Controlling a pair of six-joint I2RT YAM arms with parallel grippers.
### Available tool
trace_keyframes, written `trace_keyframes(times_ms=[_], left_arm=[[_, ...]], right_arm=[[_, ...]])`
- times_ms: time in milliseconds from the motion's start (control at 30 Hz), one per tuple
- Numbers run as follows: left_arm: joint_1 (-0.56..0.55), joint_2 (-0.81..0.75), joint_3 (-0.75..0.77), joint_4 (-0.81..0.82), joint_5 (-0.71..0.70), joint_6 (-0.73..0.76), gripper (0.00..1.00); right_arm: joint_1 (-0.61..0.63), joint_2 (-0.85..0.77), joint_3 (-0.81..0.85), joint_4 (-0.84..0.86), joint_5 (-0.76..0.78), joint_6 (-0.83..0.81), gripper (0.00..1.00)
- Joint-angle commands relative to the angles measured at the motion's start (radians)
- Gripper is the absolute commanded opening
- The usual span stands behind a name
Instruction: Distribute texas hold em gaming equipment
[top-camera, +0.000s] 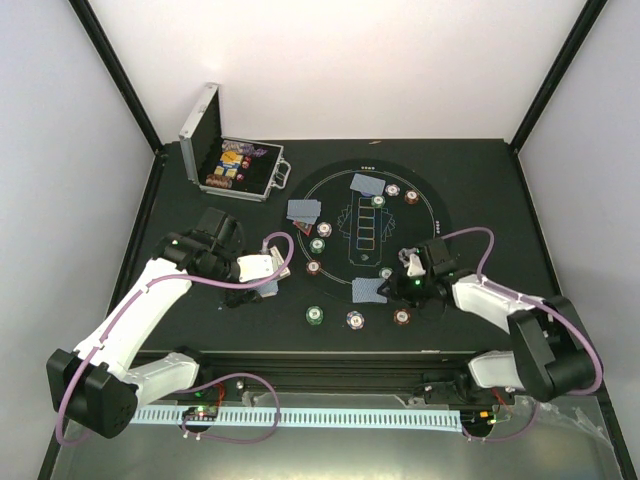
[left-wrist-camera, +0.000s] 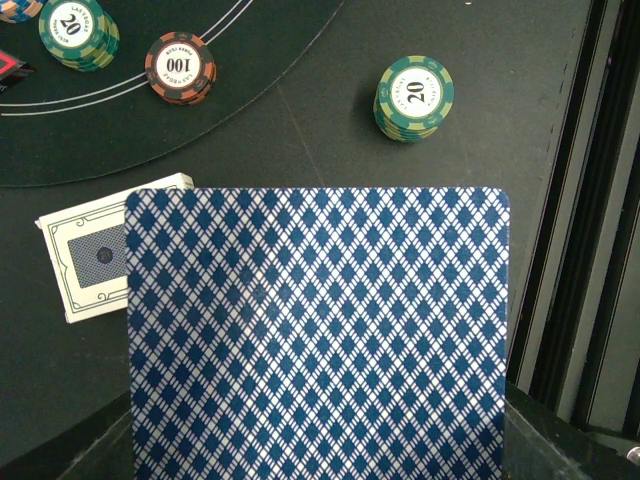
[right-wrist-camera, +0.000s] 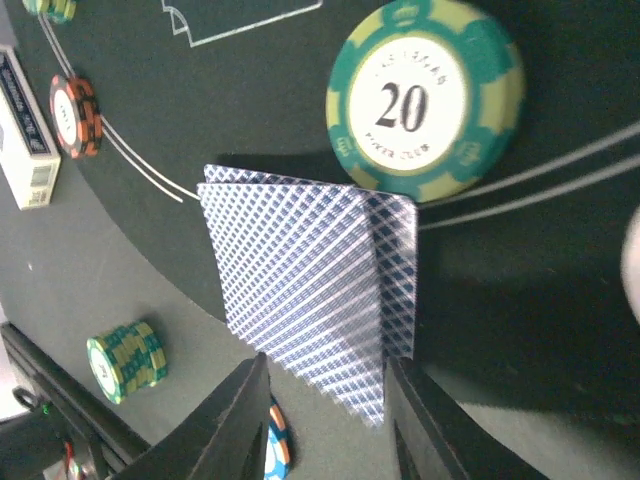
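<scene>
My left gripper (top-camera: 280, 256) hangs over the left side of the mat, shut on a deck of blue diamond-backed playing cards (left-wrist-camera: 315, 330) that fills the left wrist view and hides the fingers. My right gripper (top-camera: 398, 272) stands open just to the right of two overlapping playing cards (right-wrist-camera: 305, 275) that lie on the felt (top-camera: 368, 290). Their near corner sits between the fingers (right-wrist-camera: 240, 420) without touching them. A green 20 chip (right-wrist-camera: 425, 95) lies just beyond the cards. More chips (top-camera: 355, 320) ring the round layout, and a red triangular marker (top-camera: 303, 228) lies at its left.
The silver case (top-camera: 225, 160) stands open at the back left with chips inside. Two other card pairs (top-camera: 303, 210) (top-camera: 366, 184) lie on the layout. A card box (left-wrist-camera: 85, 260) lies below my left gripper, near green (left-wrist-camera: 413, 97) and dark red (left-wrist-camera: 180, 68) chip stacks.
</scene>
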Motion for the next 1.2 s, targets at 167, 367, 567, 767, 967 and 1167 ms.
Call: trace_keyframes(times_ms=[167,367,567,767,967,1167], left_arm=[[0.005,0.002,0.043,-0.018,0.031,0.013,0.02],[0.005,0.005,0.042,-0.014,0.041,0.011,0.02],[0.005,0.007,0.040,-0.014,0.040,0.011,0.02],[0.005,0.005,0.045,-0.019,0.039,0.012,0.02],[0.006,0.002,0.048,-0.021,0.038,0.014,0.01],[0.005,0.001,0.051,-0.027,0.036,0.018,0.02]], right_arm=[[0.003,-0.221,0.125,-0.268,0.122,-0.039,0.55],[0.161,-0.227,0.209,-0.086,-0.008,0.122,0.79],[0.377,-0.050,0.321,0.173,-0.074,0.267,0.88],[0.507,0.139,0.429,0.320,-0.103,0.324,0.89],[0.574,0.288,0.495,0.436,-0.136,0.377,0.89],[0.593,0.402,0.537,0.533,-0.168,0.431,0.87]])
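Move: The right hand is low at the right edge of the near card pile, whose middle is about 4 cm to its left and roughly level fore and aft. The deck is some 29 cm left of the hand, 5 cm back and 12 cm up, between the left hand's fingers. From the right hand, the lone green stack is about 18 cm left and 6 cm back, and the card box about 27 cm left and 6 cm ahead, both on the table. The right fingers come free of the near card pile and spread nearly wide. The hand climbs about 15 cm and sweeps some 25 cm left, easing back a little, to the deck that the left hand keeps holding still. It turns about 35 degrees on the way, the fingers levelling out and swinging counter-clockwise, and sinks slightly as they come close around the deck's edge; contact can't be seen. ##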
